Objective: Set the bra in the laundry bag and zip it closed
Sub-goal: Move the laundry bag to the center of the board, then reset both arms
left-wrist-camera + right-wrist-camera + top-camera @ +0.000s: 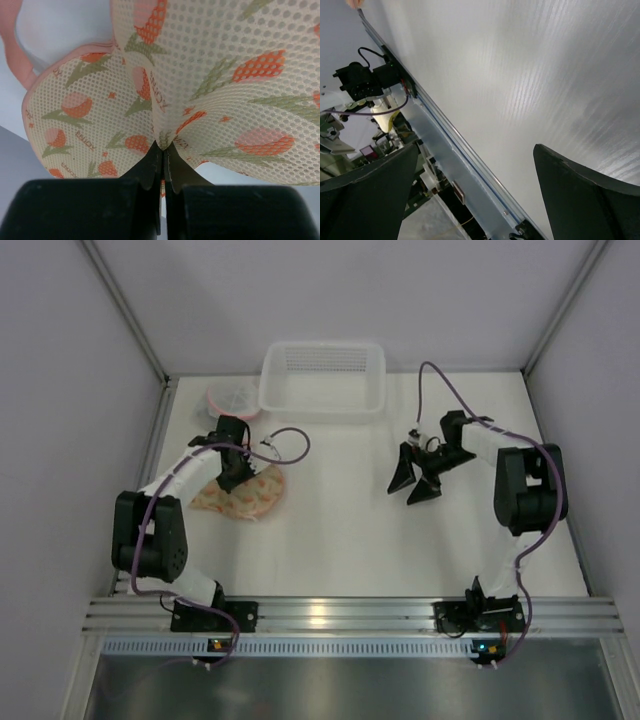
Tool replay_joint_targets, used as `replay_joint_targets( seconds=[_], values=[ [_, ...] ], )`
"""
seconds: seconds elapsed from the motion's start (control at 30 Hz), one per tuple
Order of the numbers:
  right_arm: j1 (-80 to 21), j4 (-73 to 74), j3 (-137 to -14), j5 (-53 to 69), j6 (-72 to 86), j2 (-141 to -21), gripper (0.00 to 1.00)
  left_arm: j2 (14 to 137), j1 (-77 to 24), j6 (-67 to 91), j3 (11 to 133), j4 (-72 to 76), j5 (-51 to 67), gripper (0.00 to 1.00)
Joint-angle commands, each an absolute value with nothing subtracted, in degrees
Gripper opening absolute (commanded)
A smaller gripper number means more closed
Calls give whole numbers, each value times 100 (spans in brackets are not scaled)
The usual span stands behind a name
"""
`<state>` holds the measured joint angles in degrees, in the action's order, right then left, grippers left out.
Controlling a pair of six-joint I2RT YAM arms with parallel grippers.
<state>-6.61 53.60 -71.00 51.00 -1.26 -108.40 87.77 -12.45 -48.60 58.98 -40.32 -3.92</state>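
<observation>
The laundry bag (245,495) is a cream mesh pouch printed with orange tulips and edged in pink, lying at the left of the table. My left gripper (237,480) points down onto it. In the left wrist view the left gripper (162,150) is shut, pinching a fold of the laundry bag (220,75) mesh between its tips. A pale round thing with a pink rim (232,396) lies at the back left; I cannot tell whether it is the bra. My right gripper (418,485) hangs open over the bare table at the right, with nothing between its fingers (590,200).
A white perforated plastic basket (322,380) stands at the back centre. White walls close in the table on the left, back and right. The aluminium rail (340,615) with both arm bases runs along the near edge.
</observation>
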Motion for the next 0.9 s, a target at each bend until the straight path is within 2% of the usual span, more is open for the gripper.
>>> replay_joint_targets(
  seconds=[0.0, 0.2, 0.3, 0.33, 0.5, 0.53, 0.57, 0.73, 0.87],
  values=[
    [-510, 5519, -7418, 5142, -316, -10529, 99, 9245, -616, -5563, 6564, -4061, -238, 0],
    [-325, 5555, -7427, 5124, -334, -10433, 99, 10124, -281, -5037, 7470, -4069, -264, 0],
    [-264, 5564, -7400, 5124, -369, -10372, 99, 10248, -290, -4598, 7769, -4130, -88, 17],
    [-246, 5607, -7400, 5124, -404, -10345, 99, 10231, -290, -4457, 7883, -4200, -27, 31],
    [-167, 5783, -7768, 4984, -650, -10257, 99, 9888, -308, -4105, 8182, -4455, 316, 68],
    [-132, 5835, -7891, 4949, -659, -10257, 100, 9775, -308, -3870, 8348, -4682, 447, 90],
    [-106, 5853, -8145, 4896, -659, -10266, 100, 9713, -308, -3711, 8637, -4789, 683, 98],
    [-62, 5792, -8797, 4711, -580, -10222, 99, 9414, -518, -2552, 9333, -5080, 1116, 98],
    [-62, 5731, -8860, 4422, -738, -10160, 99, 9404, -1473, -2023, 9431, -5071, 607, 98]
  ],
)
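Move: The left hand holds a fold of the tulip-print laundry bag. The spot on the board where the laundry bag is to go is about 7 cm ahead, 4 cm to the left and some 4 cm lower. The round mesh bag stands about 21 cm straight ahead. The white basket is about 26 cm ahead and 23 cm to the right. From the empty right hand, that spot is some 46 cm to the left and 8 cm ahead. Forward and left, staying low, the left hand drags the laundry bag about 7 cm out towards the round mesh bag, then opens wide and lets go. The bare hand climbs some 13 cm, drifting right and a little farther out. The right hand, open and empty, backs off up, forward and slightly right, about 7 cm each in height and reach, its fingers tilting upward. ##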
